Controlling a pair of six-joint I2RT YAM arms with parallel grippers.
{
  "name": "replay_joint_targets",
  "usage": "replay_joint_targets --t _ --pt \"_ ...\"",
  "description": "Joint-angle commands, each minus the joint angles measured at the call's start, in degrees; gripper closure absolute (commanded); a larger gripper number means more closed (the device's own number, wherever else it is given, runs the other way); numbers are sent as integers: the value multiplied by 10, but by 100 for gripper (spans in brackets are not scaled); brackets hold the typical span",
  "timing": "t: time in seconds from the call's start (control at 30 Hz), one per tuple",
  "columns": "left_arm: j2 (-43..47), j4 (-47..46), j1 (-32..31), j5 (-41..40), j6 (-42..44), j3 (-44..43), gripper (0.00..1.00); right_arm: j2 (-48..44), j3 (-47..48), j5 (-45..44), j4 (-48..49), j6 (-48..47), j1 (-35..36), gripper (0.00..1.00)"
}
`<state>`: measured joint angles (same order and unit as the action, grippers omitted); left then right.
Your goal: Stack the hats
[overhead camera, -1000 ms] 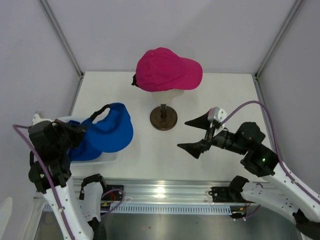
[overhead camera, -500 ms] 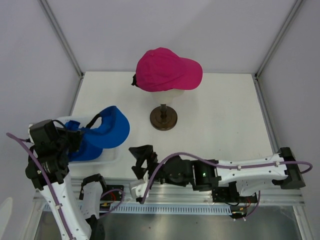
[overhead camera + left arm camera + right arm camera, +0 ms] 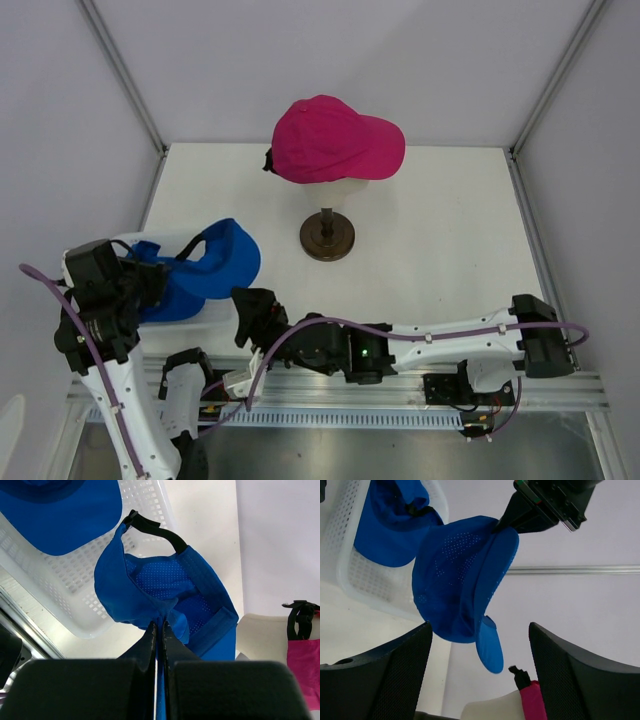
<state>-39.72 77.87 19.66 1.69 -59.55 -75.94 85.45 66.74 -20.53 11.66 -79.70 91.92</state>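
Observation:
A magenta-pink hat (image 3: 335,140) sits on the cream mannequin head. My left gripper (image 3: 152,277) is shut on the fabric of a royal blue hat (image 3: 220,262) and holds it up beside the basket. In the left wrist view the fingers (image 3: 159,630) pinch the hat's (image 3: 165,590) edge, with its inside showing. A second blue hat (image 3: 65,510) lies in the basket. My right gripper (image 3: 256,314) is open, high above the table at the near edge just right of the basket. In its wrist view (image 3: 480,650) the held hat (image 3: 460,575) hangs beyond the wide jaws, not touching them.
The white mesh basket (image 3: 205,318) stands at the near left. The brown stand (image 3: 327,236) of the mannequin head is mid-table. The right arm lies stretched along the table's near edge. Grey walls enclose three sides.
My right arm has swung from the right side across the near edge to beside the basket, gripper still open. My left gripper with the blue hat has shifted only slightly.

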Motion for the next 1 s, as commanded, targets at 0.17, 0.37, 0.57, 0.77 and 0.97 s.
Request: replay_joint_targets --t 0.17,0.37,0.57,0.77,0.97 --pt "17 60 -17 -6 -10 -4 99 47 69 22 30 -27 -31 37" --pt "24 54 -23 -13 0 -1 99 68 95 48 46 -13 -56 99" --pt "44 5 -32 0 55 6 99 58 154 96 -11 143 -92 100" --pt "40 -14 -38 -27 124 -48 25 -30 149 197 -48 363 -133 100" --pt "47 -122 -39 -102 253 -138 1 -154 121 259 -71 712 -219 100"
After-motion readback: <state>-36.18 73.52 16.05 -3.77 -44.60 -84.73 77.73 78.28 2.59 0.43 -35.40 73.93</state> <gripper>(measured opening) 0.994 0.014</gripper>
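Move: The open right hand has the held blue hat just ahead and left of it: its middle is roughly 7 cm forward and 6 cm left, about level, with the nearest edge closer still. The left hand still grips this hat at its other side, the middle some 7 cm to its right, 1 cm ahead and 3 cm lower. From the right hand, the second blue hat in the bin is about 7 cm ahead, 15 cm left and 15 cm below, and the pink hat on the head 22 cm ahead, 16 cm right and 13 cm higher. The right hand eases about 4 cm forward and 3 cm left onto the near right edge of the blue hat and shuts its fingers on it, while the left keeps its pinch nearly in place. Once the right has hold, the left opens wide, lets go and backs off upward by some 6 cm, and the right carries the hat up about 8 cm, a little forward and then back to the right, its wrist turning some 45 degrees to bring the fingers round from pointing left. ##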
